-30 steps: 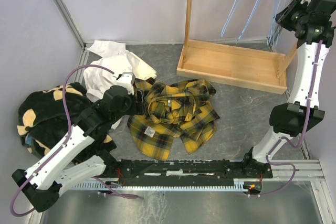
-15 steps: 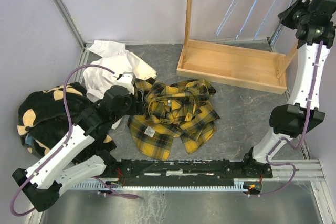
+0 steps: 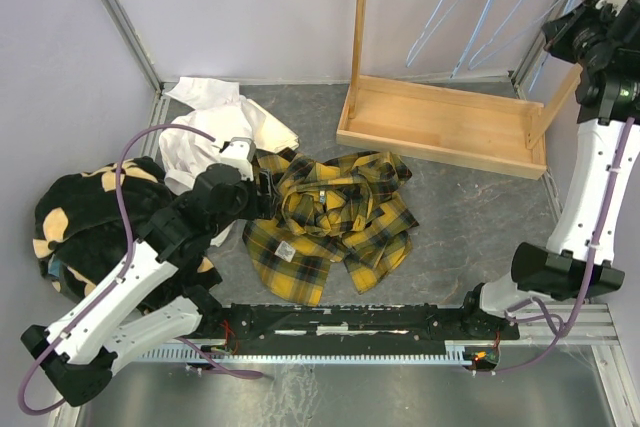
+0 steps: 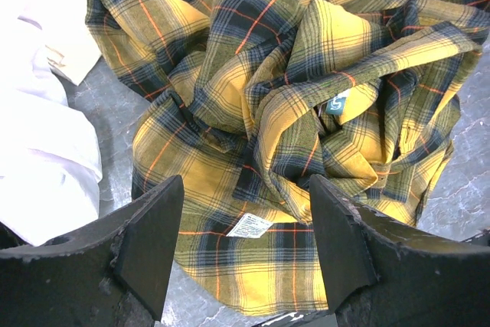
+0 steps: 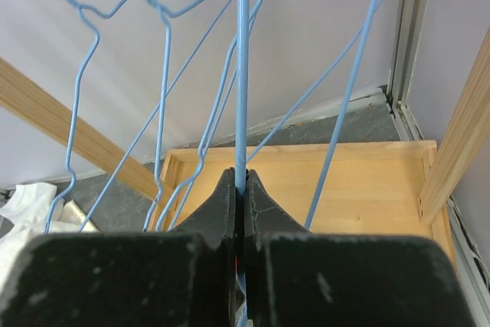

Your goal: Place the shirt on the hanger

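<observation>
The yellow and black plaid shirt (image 3: 330, 222) lies crumpled on the grey floor in the middle, also filling the left wrist view (image 4: 306, 105), its white label (image 4: 249, 225) showing. My left gripper (image 4: 243, 246) is open and empty, just above the shirt's left edge (image 3: 262, 179). My right gripper (image 5: 240, 189) is shut on a wire of a light-blue hanger (image 5: 243, 67), high at the back right (image 3: 560, 32). Several light-blue hangers (image 3: 480, 7) hang there on the rack.
A wooden rack with a tray base (image 3: 440, 125) and upright post (image 3: 360, 27) stands at the back. A white garment (image 3: 215, 127) and a black fleece with tan patches (image 3: 85, 217) lie at the left. Walls close in on left and right.
My right arm has moved right and up with the hanger wire, and the hangers have swung. The left arm and shirt have not moved.
</observation>
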`<state>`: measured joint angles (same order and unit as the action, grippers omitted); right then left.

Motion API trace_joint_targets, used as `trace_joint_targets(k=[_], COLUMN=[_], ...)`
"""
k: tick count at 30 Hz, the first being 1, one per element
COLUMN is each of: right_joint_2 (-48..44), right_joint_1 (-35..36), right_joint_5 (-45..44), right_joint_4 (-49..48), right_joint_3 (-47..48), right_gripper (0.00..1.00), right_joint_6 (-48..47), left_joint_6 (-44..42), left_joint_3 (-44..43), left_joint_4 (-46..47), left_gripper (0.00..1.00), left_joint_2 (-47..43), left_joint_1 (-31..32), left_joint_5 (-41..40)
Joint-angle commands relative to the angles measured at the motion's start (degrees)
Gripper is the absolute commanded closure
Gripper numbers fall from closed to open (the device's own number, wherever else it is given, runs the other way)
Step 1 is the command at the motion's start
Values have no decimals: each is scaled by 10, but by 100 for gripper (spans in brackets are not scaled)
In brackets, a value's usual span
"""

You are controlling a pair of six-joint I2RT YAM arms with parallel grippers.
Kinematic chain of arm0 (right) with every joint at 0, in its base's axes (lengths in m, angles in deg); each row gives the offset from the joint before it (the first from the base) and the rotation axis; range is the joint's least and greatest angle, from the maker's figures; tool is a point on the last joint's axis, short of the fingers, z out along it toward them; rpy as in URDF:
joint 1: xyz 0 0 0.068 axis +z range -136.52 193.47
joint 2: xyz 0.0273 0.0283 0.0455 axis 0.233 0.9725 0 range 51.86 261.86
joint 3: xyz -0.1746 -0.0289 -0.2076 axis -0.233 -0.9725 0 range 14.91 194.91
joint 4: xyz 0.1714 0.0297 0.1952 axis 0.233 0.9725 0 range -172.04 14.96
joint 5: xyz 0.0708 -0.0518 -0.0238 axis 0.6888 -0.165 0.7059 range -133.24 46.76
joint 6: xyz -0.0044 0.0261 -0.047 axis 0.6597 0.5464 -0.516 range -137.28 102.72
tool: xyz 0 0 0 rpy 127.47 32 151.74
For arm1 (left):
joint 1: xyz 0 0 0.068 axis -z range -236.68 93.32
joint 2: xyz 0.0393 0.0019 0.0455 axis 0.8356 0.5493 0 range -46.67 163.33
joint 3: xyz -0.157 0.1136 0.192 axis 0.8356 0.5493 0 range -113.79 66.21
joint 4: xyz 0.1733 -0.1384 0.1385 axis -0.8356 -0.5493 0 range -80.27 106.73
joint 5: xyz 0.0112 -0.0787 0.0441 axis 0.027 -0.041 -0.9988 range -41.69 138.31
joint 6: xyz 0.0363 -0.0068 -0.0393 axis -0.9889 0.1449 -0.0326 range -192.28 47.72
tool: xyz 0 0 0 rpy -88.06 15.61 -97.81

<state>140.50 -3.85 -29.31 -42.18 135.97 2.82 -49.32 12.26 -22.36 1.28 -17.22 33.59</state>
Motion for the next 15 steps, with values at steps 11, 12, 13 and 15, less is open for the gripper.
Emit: trace_joint_targets(k=[11, 12, 13, 15], right_joint_2=[-215, -229, -242, -266], right_joint_1=[-1, -1, -1, 4], right_joint_5=[-7, -10, -12, -24], right_joint_4=[-18, -14, -10, -6], right_joint_3=[-197, -206, -214, -229], right_gripper=[100, 100, 100, 100], right_joint_6=[17, 18, 16, 11], left_joint_6=[-57, -59, -62, -67], left_joint_3=[-3, -4, -5, -5], left_joint_4=[68, 70, 73, 78], left_gripper=[26, 26, 26, 26], left_joint_2=[-56, -58, -60, -64], left_joint_1=[-3, -3, -3, -3], left_joint_5=[-22, -21, -21, -22])
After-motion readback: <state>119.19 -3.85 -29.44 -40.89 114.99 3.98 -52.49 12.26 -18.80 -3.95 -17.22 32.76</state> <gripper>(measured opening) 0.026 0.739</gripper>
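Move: The right gripper already pinches a blue hanger, high over the bench. The plaid shirt it is meant for lies about 19 cm back, 44 cm to its left and 46 cm below; the other hangers hang roughly 14 cm left and 8 cm farther out, at its height. The white cloth is some 25 cm left of the shirt and 20 cm farther out. From the left gripper the shirt lies about 3 cm ahead, 15 cm right, 20 cm below. Keep the right gripper shut on the blue hanger and draw it back about 9 cm, easing to the left and slightly down, away from the hanging hangers and towards the plaid shirt, with the wrist held nearly as it is. Meanwhile lift the empty, open left gripper some 3 cm off the shirt's side, tipping its fingers up a little. ##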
